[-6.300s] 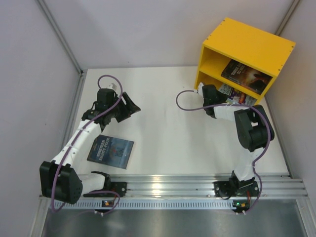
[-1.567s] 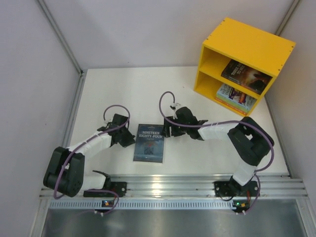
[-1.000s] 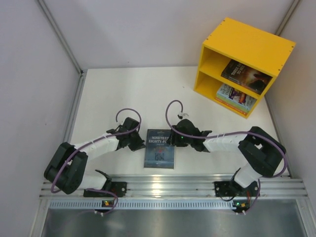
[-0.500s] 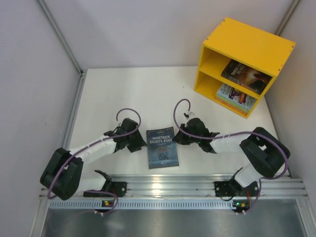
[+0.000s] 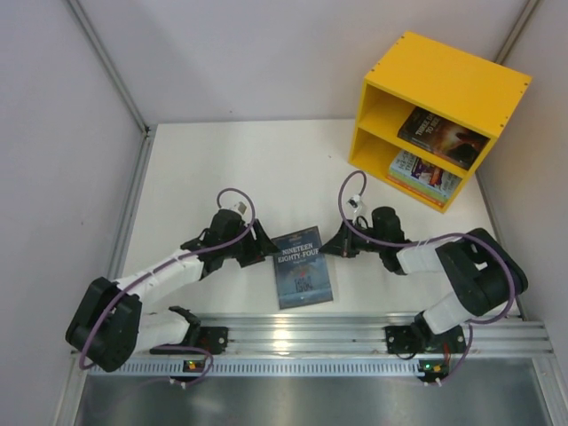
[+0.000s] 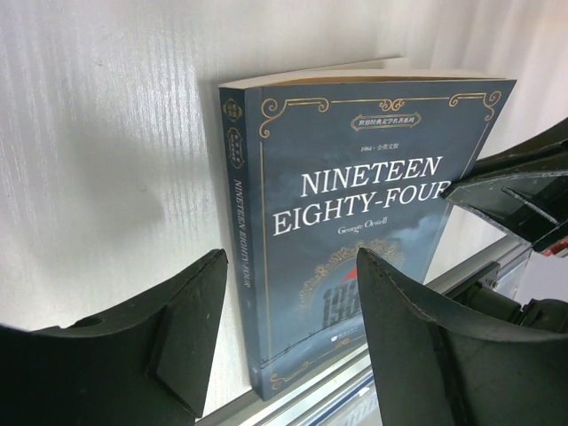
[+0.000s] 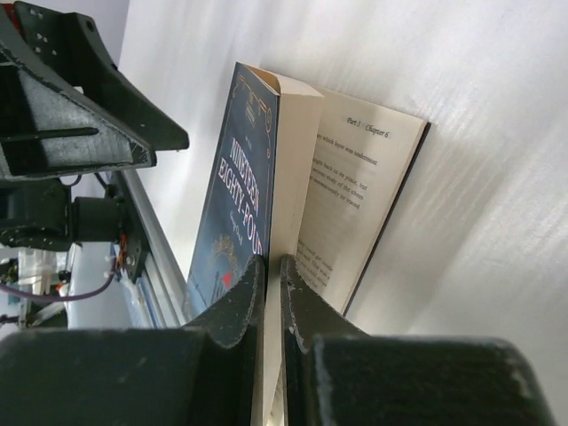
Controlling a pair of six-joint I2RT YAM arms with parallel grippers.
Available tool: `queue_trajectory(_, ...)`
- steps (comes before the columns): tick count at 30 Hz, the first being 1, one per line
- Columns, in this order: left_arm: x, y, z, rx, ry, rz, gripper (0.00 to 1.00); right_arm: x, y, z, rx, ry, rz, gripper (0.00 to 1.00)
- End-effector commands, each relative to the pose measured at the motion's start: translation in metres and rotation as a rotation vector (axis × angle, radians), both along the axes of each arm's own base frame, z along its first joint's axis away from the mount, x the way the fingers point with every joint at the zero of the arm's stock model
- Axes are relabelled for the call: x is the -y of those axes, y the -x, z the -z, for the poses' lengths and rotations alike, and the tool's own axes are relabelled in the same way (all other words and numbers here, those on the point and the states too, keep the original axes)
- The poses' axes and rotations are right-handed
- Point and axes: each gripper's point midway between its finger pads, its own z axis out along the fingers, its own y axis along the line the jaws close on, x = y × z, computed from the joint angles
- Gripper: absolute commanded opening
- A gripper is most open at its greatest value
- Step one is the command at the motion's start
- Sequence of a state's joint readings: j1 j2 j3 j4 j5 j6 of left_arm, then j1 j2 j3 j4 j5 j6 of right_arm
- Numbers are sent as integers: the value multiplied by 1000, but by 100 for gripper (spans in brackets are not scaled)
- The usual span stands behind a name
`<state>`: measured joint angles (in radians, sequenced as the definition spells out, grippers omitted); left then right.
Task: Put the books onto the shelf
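Note:
A blue-grey book (image 5: 304, 264) titled Nineteen Eighty-Four lies on the white table near the front rail, its spine to the left. My right gripper (image 5: 342, 247) is shut on its right edge, pinching the front cover and a wad of pages (image 7: 297, 169); the lower pages (image 7: 359, 204) stay flat and fan open. My left gripper (image 5: 260, 251) stands open just left of the spine (image 6: 241, 240), not touching it. The yellow shelf (image 5: 444, 84) stands at the back right. It holds a dark book (image 5: 441, 131) in the upper compartment and light-coloured books (image 5: 424, 173) in the lower one.
The aluminium rail (image 5: 302, 333) runs along the table's near edge, just below the book. Grey walls close in the left, back and right sides. The left gripper's fingers (image 7: 80, 115) show beyond the book in the right wrist view.
The book has slid right and turned a little. My left gripper has come down beside it. My right gripper has moved left from the shelf and shut on its right edge.

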<state>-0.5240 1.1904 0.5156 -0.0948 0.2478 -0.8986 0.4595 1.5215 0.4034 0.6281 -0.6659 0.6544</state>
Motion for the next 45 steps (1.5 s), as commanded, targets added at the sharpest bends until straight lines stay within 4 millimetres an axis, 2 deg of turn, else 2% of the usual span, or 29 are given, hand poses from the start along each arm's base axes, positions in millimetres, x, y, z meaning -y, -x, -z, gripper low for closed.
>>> queue_trajectory(1,5,-9,-3,60,12,39,66,1,-4,-28,115,-119,-79,0)
queue_trajectory(3,8,-7,4,44,7,68,66,9,-5,-26,110,-139,-67,0)
queue_trajectory(7,25,-12,0,94,90,135,67,16,-9,-20,65,-175,-48,0)
queue_trajectory(9,26,-11,9,71,88,143,67,18,-12,-22,70,-200,-43,0)
queue_trajectory(12,29,-13,14,65,92,149,67,25,-15,-5,-14,-216,-4,0)
queue_trajectory(15,32,-16,17,68,94,157,67,33,-19,0,-21,-235,32,0)
queue_trajectory(19,33,-20,20,70,79,164,67,42,-20,20,-91,-223,80,0)
queue_trajectory(32,49,-31,26,53,115,207,64,48,-26,39,-146,-163,117,0)
queue_trajectory(38,52,-34,20,74,130,218,62,50,-27,47,-163,-137,129,0)
queue_trajectory(41,55,-31,17,81,165,232,58,50,-28,48,-168,-136,129,0)
queue_trajectory(43,60,-30,10,89,204,243,52,51,-27,53,-194,-119,133,0)
queue_trajectory(44,62,-29,12,79,210,245,48,51,-30,53,-193,-109,136,0)
queue_trajectory(45,63,-30,12,71,213,243,39,52,-34,55,-186,-90,148,0)
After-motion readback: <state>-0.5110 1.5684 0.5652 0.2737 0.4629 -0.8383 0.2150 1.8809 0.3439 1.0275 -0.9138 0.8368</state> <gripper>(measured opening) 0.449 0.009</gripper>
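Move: The Nineteen Eighty-Four book has its middle roughly 9 cm right of the open left hand, 5 cm back and 4 cm below; the spine's far part lies just under those fingers. From the right hand, already on the raised page edge, that middle is about 7 cm left, 6 cm back and 2 cm down. The stacked books in the shelf's lower bay lie some 32 cm right and 26 cm ahead of the right hand, about level with it. The book's raised page edge is lowered by the shut right fingers, which stay on it while going right and down about 4 cm each, the wrist turning some 15 degrees. The left hand sinks about 3 cm while going right, then continues right and slightly forward over the book's far spine end, turning a little clockwise, and begins closing its fingers astride the spine. ##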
